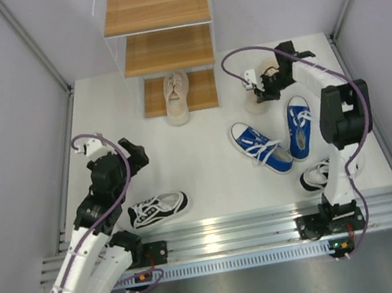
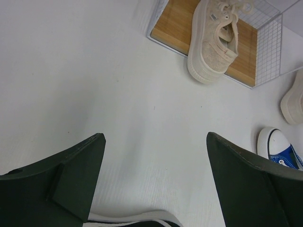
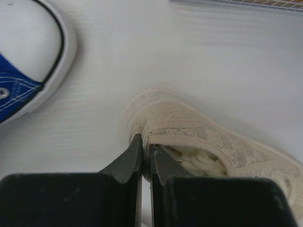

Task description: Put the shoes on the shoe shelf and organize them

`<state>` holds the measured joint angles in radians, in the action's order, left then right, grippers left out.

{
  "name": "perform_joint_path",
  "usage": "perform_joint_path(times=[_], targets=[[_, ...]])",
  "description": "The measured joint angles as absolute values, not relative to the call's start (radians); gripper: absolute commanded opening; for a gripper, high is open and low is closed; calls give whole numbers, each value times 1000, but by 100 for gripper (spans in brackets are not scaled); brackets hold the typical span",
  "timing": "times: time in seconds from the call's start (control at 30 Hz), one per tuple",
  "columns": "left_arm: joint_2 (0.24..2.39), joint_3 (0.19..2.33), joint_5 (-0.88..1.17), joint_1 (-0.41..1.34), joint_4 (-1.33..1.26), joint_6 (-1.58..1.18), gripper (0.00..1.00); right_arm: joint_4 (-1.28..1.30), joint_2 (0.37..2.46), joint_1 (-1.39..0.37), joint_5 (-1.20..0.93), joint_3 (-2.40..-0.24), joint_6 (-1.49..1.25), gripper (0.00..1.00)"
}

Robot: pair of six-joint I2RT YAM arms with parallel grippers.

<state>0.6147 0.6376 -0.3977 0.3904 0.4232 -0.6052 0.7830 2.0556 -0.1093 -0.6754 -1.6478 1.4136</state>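
Note:
The shoe shelf [image 1: 164, 50] stands at the back centre. One beige shoe [image 1: 177, 97] lies on its bottom board, heel pointing out; it also shows in the left wrist view [image 2: 215, 40]. My right gripper [image 1: 270, 86] is shut on the heel collar of the second beige shoe [image 3: 189, 125] [image 1: 254, 103], right of the shelf. Two blue shoes [image 1: 261, 147] [image 1: 299, 126] lie on the table in the right middle. One black-and-white shoe [image 1: 158, 208] lies near the front left, the other [image 1: 316, 175] sits partly behind the right arm. My left gripper [image 1: 134, 157] is open and empty above the table [image 2: 155, 137].
White wire sides frame the shelf [image 2: 270, 52]. Grey walls close in the table on the left, right and back. A metal rail [image 1: 218, 230] runs along the front edge. A blue shoe's toe [image 3: 28, 52] lies just left of the right gripper [image 3: 146, 142].

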Motion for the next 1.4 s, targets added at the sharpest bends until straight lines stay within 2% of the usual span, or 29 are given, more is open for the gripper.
perform_joint_path(times=[0.17,0.47,0.6,0.73,0.87,1.03,1.4], targets=[[595,627,-393,390,420,-608,93,923,1907,-90,-705,-1558,1460,0],[594,626,-371,390,411,-589,94,1279,1583,-109,-803,-1540,1688,0],[594,626,-362,390,406,-572,94,1309,1438,-196,-792,-1420,1732,0],[594,625,-356,390,401,-558,94,1356,1360,-369,-777,-1335,1716,0],[601,624,-352,390,390,-547,94,1377,1353,-514,-780,-1328,1654,0],[596,618,-340,390,381,-547,94,1372,1416,-613,-779,-1375,1602,0],[484,581,-335,390,375,-567,94,1181,1776,-632,-710,-1642,1515,0]])
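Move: The right hand already holds the second beige shoe by its heel end; the free spot on the bottom shelf lies about 19 cm to its left, 9 cm ahead and slightly lower. The placed beige shoe is 28 cm left and 9 cm ahead, the left blue shoe 15 cm back and 2 cm left, the right blue shoe 11 cm back and 12 cm right. From the left hand, the free spot is some 27 cm ahead, 26 cm right and 15 cm below. Still pinching the beige shoe's heel, the right hand rises, swings back some 30 cm, left, counter-clockwise, then forward. ##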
